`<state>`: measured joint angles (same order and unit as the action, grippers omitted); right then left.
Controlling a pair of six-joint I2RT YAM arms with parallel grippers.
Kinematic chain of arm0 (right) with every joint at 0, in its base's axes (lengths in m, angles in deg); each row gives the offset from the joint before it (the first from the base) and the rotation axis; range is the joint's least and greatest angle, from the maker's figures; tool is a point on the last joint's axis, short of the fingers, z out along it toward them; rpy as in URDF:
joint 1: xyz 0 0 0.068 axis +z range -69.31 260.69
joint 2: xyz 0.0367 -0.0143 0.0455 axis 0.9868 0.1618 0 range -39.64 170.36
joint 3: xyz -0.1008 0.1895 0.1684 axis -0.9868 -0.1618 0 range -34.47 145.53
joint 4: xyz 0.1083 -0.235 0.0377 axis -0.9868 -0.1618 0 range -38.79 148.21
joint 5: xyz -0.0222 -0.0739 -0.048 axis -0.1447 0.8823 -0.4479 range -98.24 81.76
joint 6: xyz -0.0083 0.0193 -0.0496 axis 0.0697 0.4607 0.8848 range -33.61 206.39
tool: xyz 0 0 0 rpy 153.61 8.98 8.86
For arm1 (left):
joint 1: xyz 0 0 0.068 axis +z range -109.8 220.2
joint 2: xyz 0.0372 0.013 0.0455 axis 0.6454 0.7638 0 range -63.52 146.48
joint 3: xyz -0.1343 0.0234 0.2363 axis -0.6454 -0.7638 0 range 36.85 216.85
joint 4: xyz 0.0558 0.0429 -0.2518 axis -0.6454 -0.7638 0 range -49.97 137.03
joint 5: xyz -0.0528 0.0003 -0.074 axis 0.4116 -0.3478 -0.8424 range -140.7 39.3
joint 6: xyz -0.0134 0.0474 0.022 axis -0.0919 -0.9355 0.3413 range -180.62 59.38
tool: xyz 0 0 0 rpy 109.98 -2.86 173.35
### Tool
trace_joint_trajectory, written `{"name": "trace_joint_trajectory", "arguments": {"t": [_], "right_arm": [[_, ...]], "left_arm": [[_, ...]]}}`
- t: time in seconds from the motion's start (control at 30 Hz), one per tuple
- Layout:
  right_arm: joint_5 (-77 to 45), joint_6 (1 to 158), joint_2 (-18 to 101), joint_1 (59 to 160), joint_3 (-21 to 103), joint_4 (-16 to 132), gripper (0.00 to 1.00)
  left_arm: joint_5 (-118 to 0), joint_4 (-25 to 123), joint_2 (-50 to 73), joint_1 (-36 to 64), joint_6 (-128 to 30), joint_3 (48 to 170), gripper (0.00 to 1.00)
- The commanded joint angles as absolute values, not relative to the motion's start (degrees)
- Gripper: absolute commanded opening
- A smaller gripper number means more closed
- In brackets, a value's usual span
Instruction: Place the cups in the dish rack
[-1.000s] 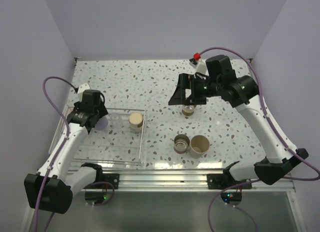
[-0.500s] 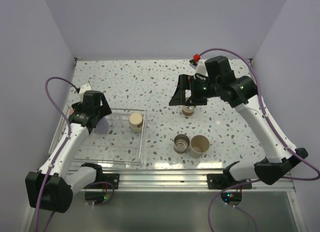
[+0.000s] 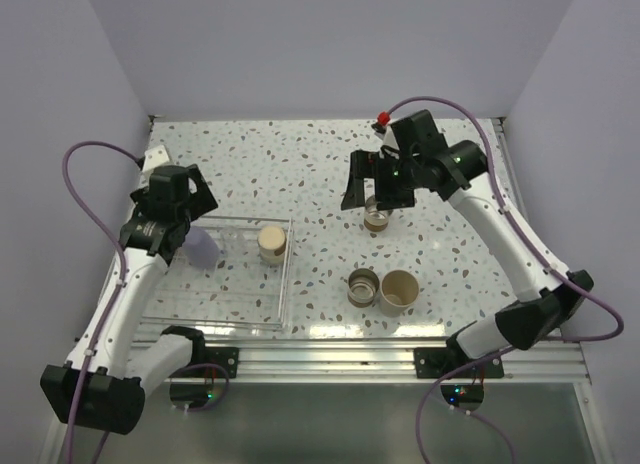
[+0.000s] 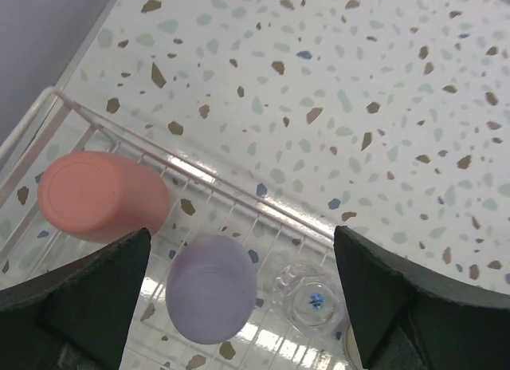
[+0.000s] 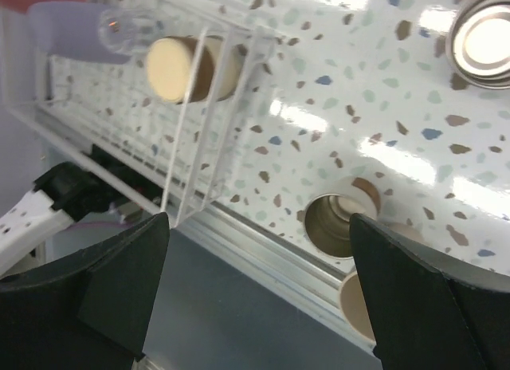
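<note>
The clear dish rack [image 3: 285,284] lies at the left. In it stand a cream cup [image 3: 271,243] and a lavender cup [image 3: 203,248]. In the left wrist view the rack holds a coral cup [image 4: 100,196], the lavender cup [image 4: 211,286] and a clear cup [image 4: 309,294]. My left gripper [image 3: 180,229] is open and empty above them. My right gripper [image 3: 372,192] is open and empty, above a metallic cup [image 3: 377,221] on the table. A second metallic cup [image 3: 363,286] and a beige cup [image 3: 398,291] stand near the front edge.
A small white camera with a red cable plug sits on the right gripper. The aluminium rail [image 3: 330,356] runs along the table's near edge. Walls close in the left, back and right sides.
My left gripper has drawn back up, off the lavender cup, which stays in the rack. My right gripper has moved lower over the metallic cup.
</note>
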<state>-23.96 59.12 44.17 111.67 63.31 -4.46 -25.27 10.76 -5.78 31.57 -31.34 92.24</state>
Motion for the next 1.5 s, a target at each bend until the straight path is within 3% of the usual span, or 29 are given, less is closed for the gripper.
{"name": "trace_joint_trajectory", "arguments": {"t": [0.0,0.37,0.67,0.93,1.03,1.13,1.17,1.23,1.27,1.47], "right_arm": [[-15.5,60.8,48.8,109.5,65.4,-7.6,0.98],[-2.5,65.3,63.6,103.2,70.1,-6.7,0.96],[0.8,63.5,72.7,101.8,69.2,-3.5,0.91],[2.3,62.8,76.4,100.3,65.6,-0.5,0.78],[0.9,61.9,76.7,100.3,62.7,1.3,0.66],[0.6,60.8,75.8,100.4,58.5,3.5,0.48],[0.4,60.7,75.2,100.3,57.8,4.9,0.29],[0.0,59.8,73.7,100.4,56.9,5.5,0.05],[-0.3,59.8,72.8,100.3,56.6,6.3,0.0],[0.6,59.1,65.7,100.4,64.2,3.8,0.0]], "left_arm": [[-28.5,8.3,-7.9,32.1,-31.9,98.5,1.0],[-48.6,6.4,-13.6,32.1,-26.8,102.9,1.0],[-53.3,4.7,-17.7,32.0,-27.3,102.0,1.0],[-53.9,2.7,-19.7,32.0,-28.6,101.8,1.0],[-54.1,2.5,-20.1,32.0,-29.1,101.3,1.0],[-54.0,2.4,-19.8,32.1,-29.5,101.2,1.0],[-54.2,2.5,-19.8,32.1,-29.7,101.2,1.0],[-54.4,2.6,-19.6,32.1,-29.9,101.2,1.0],[-54.5,2.8,-19.5,32.1,-29.9,101.1,1.0],[-55.5,4.0,-18.5,32.0,-30.1,100.9,1.0]]}}
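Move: The upright steel-lined cup at the far side of the table is about 11 cm ahead of the right hand, 7 cm to its right and 26 cm below. Some 18 cm nearer the base than this cup stand a second steel-lined cup, 5 cm right of the hand and 7 cm back, and the beige cup, 12 cm right and 7 cm back. From the left hand, the far cup lies roughly 36 cm right, 7 cm ahead and 18 cm down. Down some 23 cm, and forward and right about 11 cm each, the right hand swoops to the far steel-lined cup, its fingers swinging to point nearly straight down and closing on the rim's right wall, one inside the cup, one outside; it then starts up by 2 cm. Up, right and back goes the open left hand, clear of the purple cup and the rack, turning clockwise, and settles there. ##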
